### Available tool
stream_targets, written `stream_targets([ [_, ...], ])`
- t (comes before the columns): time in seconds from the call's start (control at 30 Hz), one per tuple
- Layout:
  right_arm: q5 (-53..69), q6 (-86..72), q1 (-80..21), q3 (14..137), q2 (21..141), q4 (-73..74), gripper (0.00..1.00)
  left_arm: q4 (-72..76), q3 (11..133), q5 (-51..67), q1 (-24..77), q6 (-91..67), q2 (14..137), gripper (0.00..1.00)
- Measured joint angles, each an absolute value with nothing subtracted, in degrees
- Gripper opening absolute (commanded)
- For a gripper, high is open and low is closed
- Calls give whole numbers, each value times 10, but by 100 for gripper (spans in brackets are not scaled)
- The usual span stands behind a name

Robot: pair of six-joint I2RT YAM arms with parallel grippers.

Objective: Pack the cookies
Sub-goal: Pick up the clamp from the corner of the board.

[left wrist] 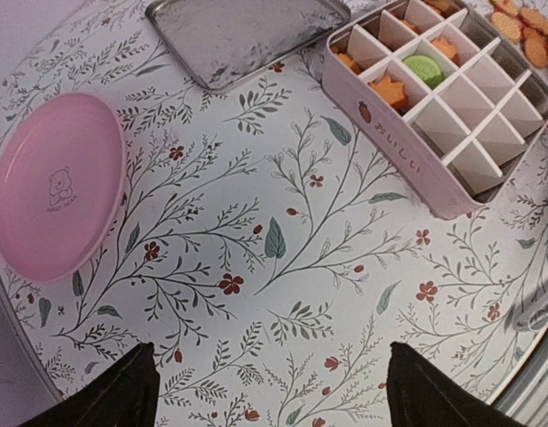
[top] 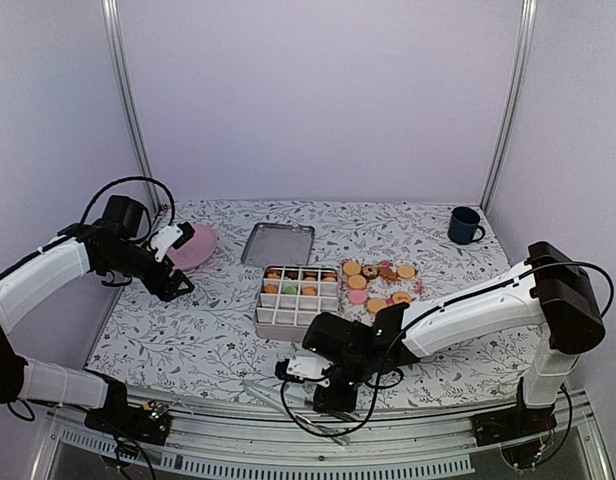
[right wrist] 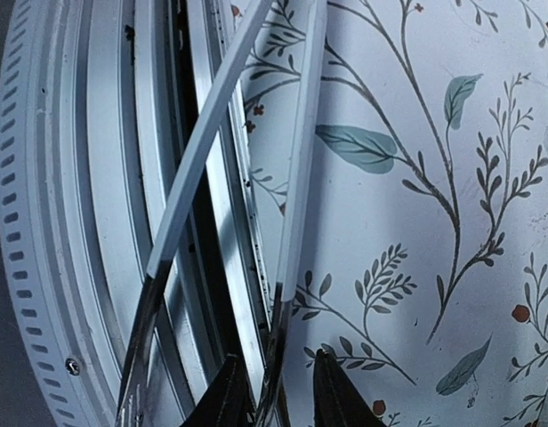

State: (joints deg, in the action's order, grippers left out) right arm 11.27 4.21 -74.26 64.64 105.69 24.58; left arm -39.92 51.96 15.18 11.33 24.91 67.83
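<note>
Loose cookies (top: 378,280) lie on the tablecloth right of a white divided box (top: 298,300); they also show in the left wrist view as cookies (left wrist: 523,36) beyond the box (left wrist: 434,133). Some compartments hold cookies, one of them green. My right gripper (top: 323,395) is low at the table's front edge. In its wrist view the right gripper (right wrist: 278,396) straddles one arm of metal tongs (right wrist: 296,178) with narrow jaws, a small gap showing beside that arm. My left gripper (top: 178,285) hovers at the left, open and empty, as the left gripper (left wrist: 274,391) over bare cloth.
A pink plate (top: 195,247) lies at the back left, also seen as the plate (left wrist: 56,187). A metal tray (top: 278,243) sits behind the box. A dark blue mug (top: 465,225) stands at the back right. The table's grooved front rail (right wrist: 69,222) runs beside the tongs.
</note>
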Motion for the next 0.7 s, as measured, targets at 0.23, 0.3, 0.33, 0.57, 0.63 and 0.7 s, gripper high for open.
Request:
stream_targets([
  [0.23,83,50,-746,659,1075,259,4,-399,520,152,113,249,678,89],
  [0.3,74,52,-746,663,1077,258,0,-400,520,152,113,249,678,89],
  [0.33,69,51,-747,664,1077,257,0,-400,520,152,113,249,678,89],
  [0.57,25,51,-751,665,1070,247,0,-402,520,159,113,251,674,89],
  [0.63,0,50,-753,665,1061,240,0,-402,520,163,113,251,674,89],
  [0.7,-41,48,-752,665,1047,226,0,-402,520,173,114,251,674,89],
])
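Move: The clamp lies splayed along the near edge of the table, its middle about 7 cm left of the right hand, level with it and roughly 1 cm below, with the farther leg already between the open fingers. From that hand, the compartment box is some 22 cm ahead and 8 cm left, and the remaining cookies are about 26 cm ahead and 12 cm right. From the left hand the clamp is some 21 cm back, 31 cm right and 13 cm down. The right fingers shut on the clamp's farther leg, pinching it near where the grey handle meets the metal, while the hand sinks the last centimetre and edges forward. Once closed, it carries the clamp forward and up, away from the table's near edge towards the box, ending about 4 cm farther out and 3 cm above its lowest point, its fingertips swinging forward some 15 degrees. ##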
